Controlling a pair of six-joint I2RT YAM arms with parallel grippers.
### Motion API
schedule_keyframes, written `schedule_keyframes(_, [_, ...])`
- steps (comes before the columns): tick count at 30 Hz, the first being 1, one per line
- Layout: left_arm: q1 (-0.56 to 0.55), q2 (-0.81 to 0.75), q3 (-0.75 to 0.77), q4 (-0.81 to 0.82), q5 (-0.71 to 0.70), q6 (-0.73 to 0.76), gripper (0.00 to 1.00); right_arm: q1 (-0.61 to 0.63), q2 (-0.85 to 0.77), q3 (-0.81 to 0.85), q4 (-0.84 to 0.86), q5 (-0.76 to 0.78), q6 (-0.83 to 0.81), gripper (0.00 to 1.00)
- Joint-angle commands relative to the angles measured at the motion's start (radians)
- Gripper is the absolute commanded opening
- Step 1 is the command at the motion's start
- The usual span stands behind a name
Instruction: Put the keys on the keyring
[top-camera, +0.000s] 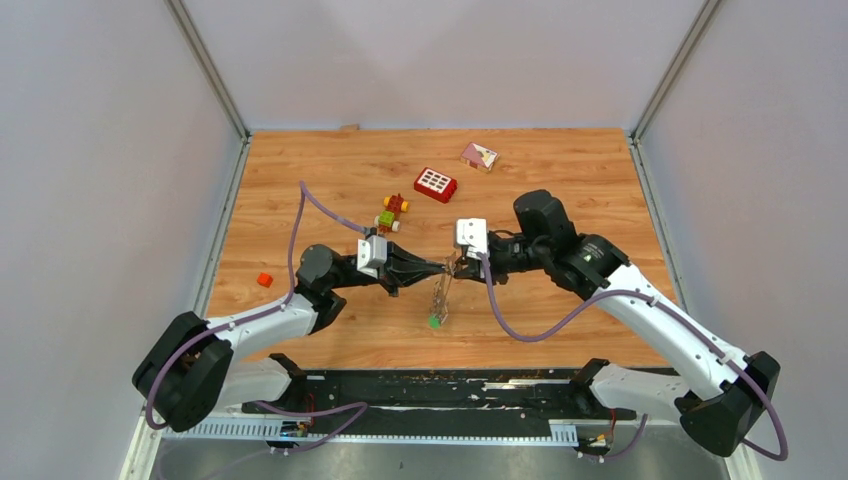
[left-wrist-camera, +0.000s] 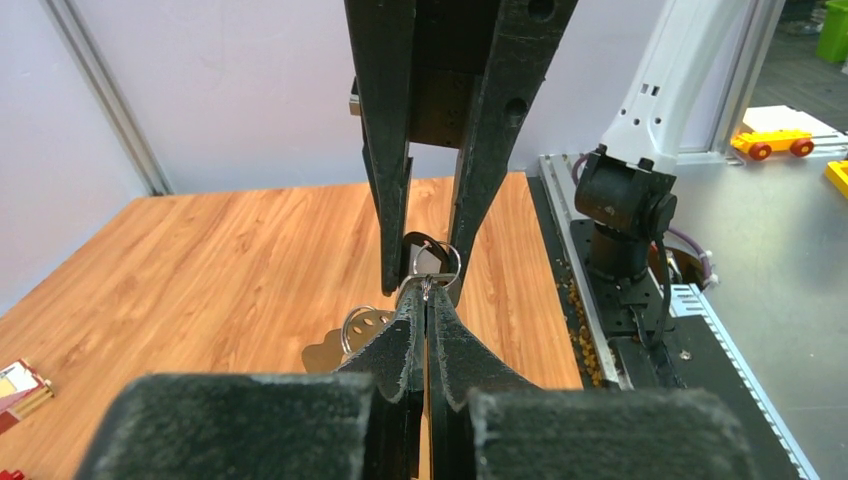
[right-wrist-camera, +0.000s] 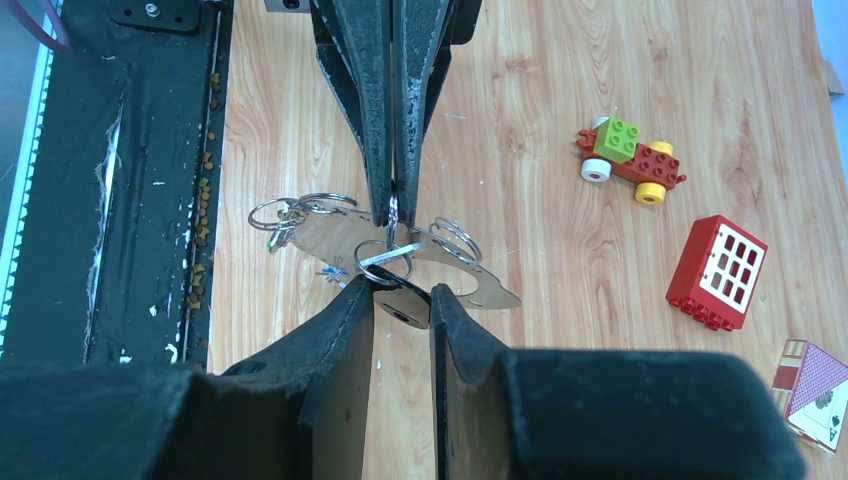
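Both grippers meet tip to tip above the middle of the wooden table. My left gripper (top-camera: 443, 267) (left-wrist-camera: 427, 290) is shut on the thin wire of the keyring (left-wrist-camera: 440, 262) (right-wrist-camera: 385, 262). My right gripper (top-camera: 455, 268) (right-wrist-camera: 402, 290) is shut on the dark round head of a key (right-wrist-camera: 405, 305) (left-wrist-camera: 425, 250) that sits at the ring. Under them hangs a bunch: a flat metal plate (right-wrist-camera: 480, 285) with smaller rings (right-wrist-camera: 455, 240), and a green tag (top-camera: 436, 321) at the bottom. The other keys are too small to make out.
A red brick with white squares (top-camera: 436, 184) (right-wrist-camera: 717, 272) and a red-yellow-green block toy (top-camera: 392, 213) (right-wrist-camera: 630, 160) lie behind the grippers. A small red cube (top-camera: 264, 280) is at the left, a card box (top-camera: 479, 155) at the back. The black base rail (top-camera: 430, 390) runs along the near edge.
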Motion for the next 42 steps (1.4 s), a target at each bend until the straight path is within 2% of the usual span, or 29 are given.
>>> schedule_keyframes(1, [0.005, -0.002, 0.025, 0.023, -0.011, 0.029, 0.0, -0.002, 0.018, 0.064, -0.03, 0.011, -0.024, 0.0])
schedule_keyframes(17, [0.005, 0.004, 0.03, 0.001, -0.002, 0.043, 0.0, 0.02, 0.035, 0.124, -0.074, 0.157, -0.058, 0.0])
schedule_keyframes(23, [0.006, 0.007, 0.05, -0.063, -0.052, 0.08, 0.0, 0.02, 0.017, 0.136, -0.093, 0.242, -0.071, 0.0])
schedule_keyframes(25, [0.005, 0.017, 0.063, -0.079, -0.068, 0.089, 0.05, 0.02, 0.009, 0.13, -0.1, 0.276, -0.073, 0.0])
schedule_keyframes(30, [0.004, 0.055, 0.112, -0.133, -0.085, 0.097, 0.24, 0.02, 0.001, 0.122, -0.127, 0.375, -0.081, 0.0])
schedule_keyframes(36, [0.004, 0.071, 0.136, -0.19, -0.081, 0.134, 0.54, 0.02, -0.012, 0.096, -0.159, 0.488, -0.101, 0.0])
schedule_keyframes(42, [0.005, 0.041, 0.115, -0.247, -0.128, 0.209, 0.77, 0.019, -0.052, -0.009, -0.162, 0.665, -0.152, 0.0])
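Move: Between the two hands, the small keyring sits right at the left hand's shut fingertips; from the right hand, which grips the key, it is about 2 cm to the left and 1 cm lower. The metal plate with its other rings hangs some 4 cm back and 6 cm below the left hand. On the table, roughly 25 cm below that hand, the toy car stands about 17 cm ahead and 9 cm left, the red window block some 23 cm ahead and 1 cm left. Easing forward at first while the left fingers still pinch the ring, the right hand then draws about 7 cm right and 5 cm forward, sinking a little, its fingers tipping further down and swinging clockwise as it keeps its grip on the key. The left hand lets go, opening wide while it drifts some 4 cm forward and slightly down. ##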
